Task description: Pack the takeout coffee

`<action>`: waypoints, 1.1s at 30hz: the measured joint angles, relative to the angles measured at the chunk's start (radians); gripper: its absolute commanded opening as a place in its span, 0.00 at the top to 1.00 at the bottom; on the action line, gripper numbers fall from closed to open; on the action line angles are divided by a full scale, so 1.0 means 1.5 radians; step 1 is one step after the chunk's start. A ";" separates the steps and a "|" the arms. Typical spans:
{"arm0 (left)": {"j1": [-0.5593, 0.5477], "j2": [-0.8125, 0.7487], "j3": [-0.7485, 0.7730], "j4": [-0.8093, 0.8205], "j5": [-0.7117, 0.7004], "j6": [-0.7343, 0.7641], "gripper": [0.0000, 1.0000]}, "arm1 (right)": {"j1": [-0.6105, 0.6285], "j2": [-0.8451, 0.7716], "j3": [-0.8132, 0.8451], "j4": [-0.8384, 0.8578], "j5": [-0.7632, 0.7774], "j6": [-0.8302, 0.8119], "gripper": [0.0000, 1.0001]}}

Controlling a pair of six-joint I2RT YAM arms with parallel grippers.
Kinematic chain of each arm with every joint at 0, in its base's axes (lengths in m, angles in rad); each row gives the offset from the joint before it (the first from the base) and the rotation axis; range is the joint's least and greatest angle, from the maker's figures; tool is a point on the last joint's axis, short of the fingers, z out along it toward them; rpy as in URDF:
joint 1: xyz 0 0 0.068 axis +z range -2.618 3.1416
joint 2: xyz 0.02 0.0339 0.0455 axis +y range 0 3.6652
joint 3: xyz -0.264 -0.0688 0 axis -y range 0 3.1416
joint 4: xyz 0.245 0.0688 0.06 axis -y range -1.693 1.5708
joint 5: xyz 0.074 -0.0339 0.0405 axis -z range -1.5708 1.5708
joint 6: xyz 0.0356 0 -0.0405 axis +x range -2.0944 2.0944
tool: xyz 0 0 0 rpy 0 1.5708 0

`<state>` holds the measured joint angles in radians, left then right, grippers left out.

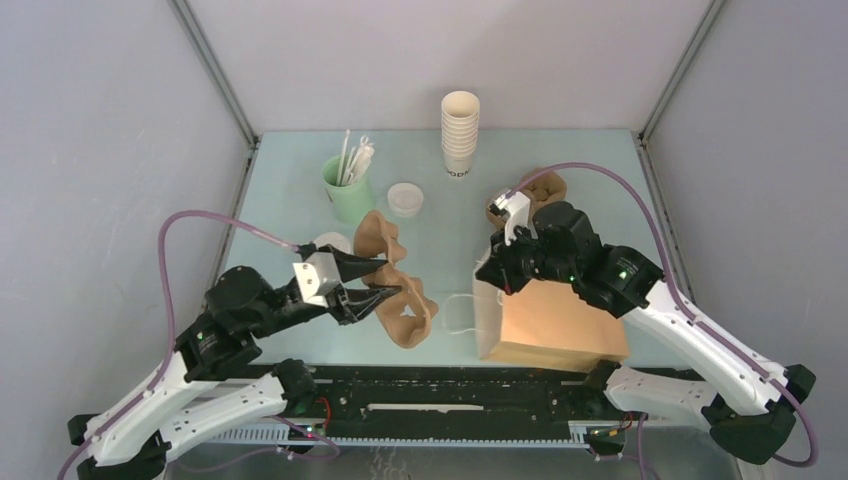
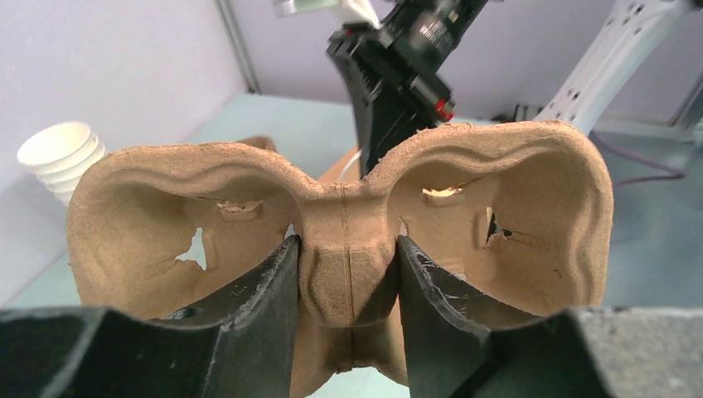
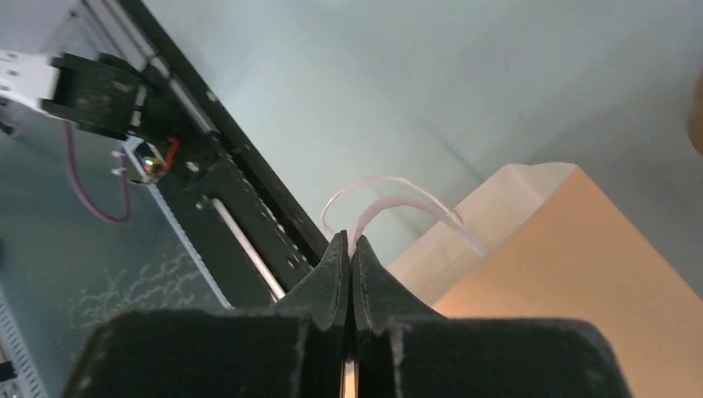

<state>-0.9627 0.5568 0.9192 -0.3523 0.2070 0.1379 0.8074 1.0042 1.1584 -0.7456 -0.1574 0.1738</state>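
Observation:
My left gripper (image 1: 385, 278) (image 2: 348, 249) is shut on the middle ridge of a brown pulp cup carrier (image 1: 405, 310) (image 2: 497, 207), which stands tilted off the table. Both of the carrier's wells that I can see are empty. The takeout coffee (image 1: 330, 242) shows only as a round white lid behind the left gripper. My right gripper (image 1: 497, 272) (image 3: 349, 245) is shut on the white handle (image 3: 398, 201) of the brown paper bag (image 1: 560, 325) (image 3: 564, 274), at the bag's left end.
A tall stack of lidless white cups (image 1: 460, 135) (image 2: 62, 157) stands at the back. A mint-green cup with straws (image 1: 347, 190) and a small translucent tub (image 1: 405, 199) sit back left. Another pulp carrier (image 1: 545, 187) lies behind the right arm.

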 measured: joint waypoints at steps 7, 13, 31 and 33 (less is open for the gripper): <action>0.000 -0.002 -0.014 0.071 0.025 -0.065 0.52 | -0.023 0.037 0.000 0.123 -0.139 0.010 1.00; 0.000 0.002 -0.072 0.097 0.097 -0.106 0.52 | -0.035 0.056 0.000 0.147 -0.233 0.007 1.00; 0.038 0.135 -0.168 0.346 0.441 -0.277 0.55 | -0.188 0.034 0.000 0.116 -0.526 -0.069 1.00; 0.048 0.172 -0.167 0.378 0.468 -0.298 0.56 | -0.200 0.034 0.000 0.112 -0.547 -0.077 1.00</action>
<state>-0.8913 0.8150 0.6689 0.2150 0.9092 -0.3088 0.5076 1.0546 1.1584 -0.5777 -0.9775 0.0578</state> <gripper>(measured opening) 0.469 0.011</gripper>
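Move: The left hand holds the cup carrier, with the bag's open mouth about 16 cm to its right, 4 cm ahead and some 18 cm lower. The right hand, pinching a handle, has that mouth roughly 9 cm below it, level otherwise. From the left hand, the lidded coffee cup stands about 17 cm ahead, 13 cm left and 25 cm below; the lid stack lies some 31 cm straight ahead and 28 cm below. Back, right and down, after a brief rise, the left hand brings the carrier nearer the bag's mouth, about 7 cm each way back and right, turning clockwise some 35 degrees with a roll and keeping its pinch. The right hand, still shut on the handle, goes 5 cm left, then partly returns, rising about 5 cm and easing back slightly while turning counter-clockwise. ##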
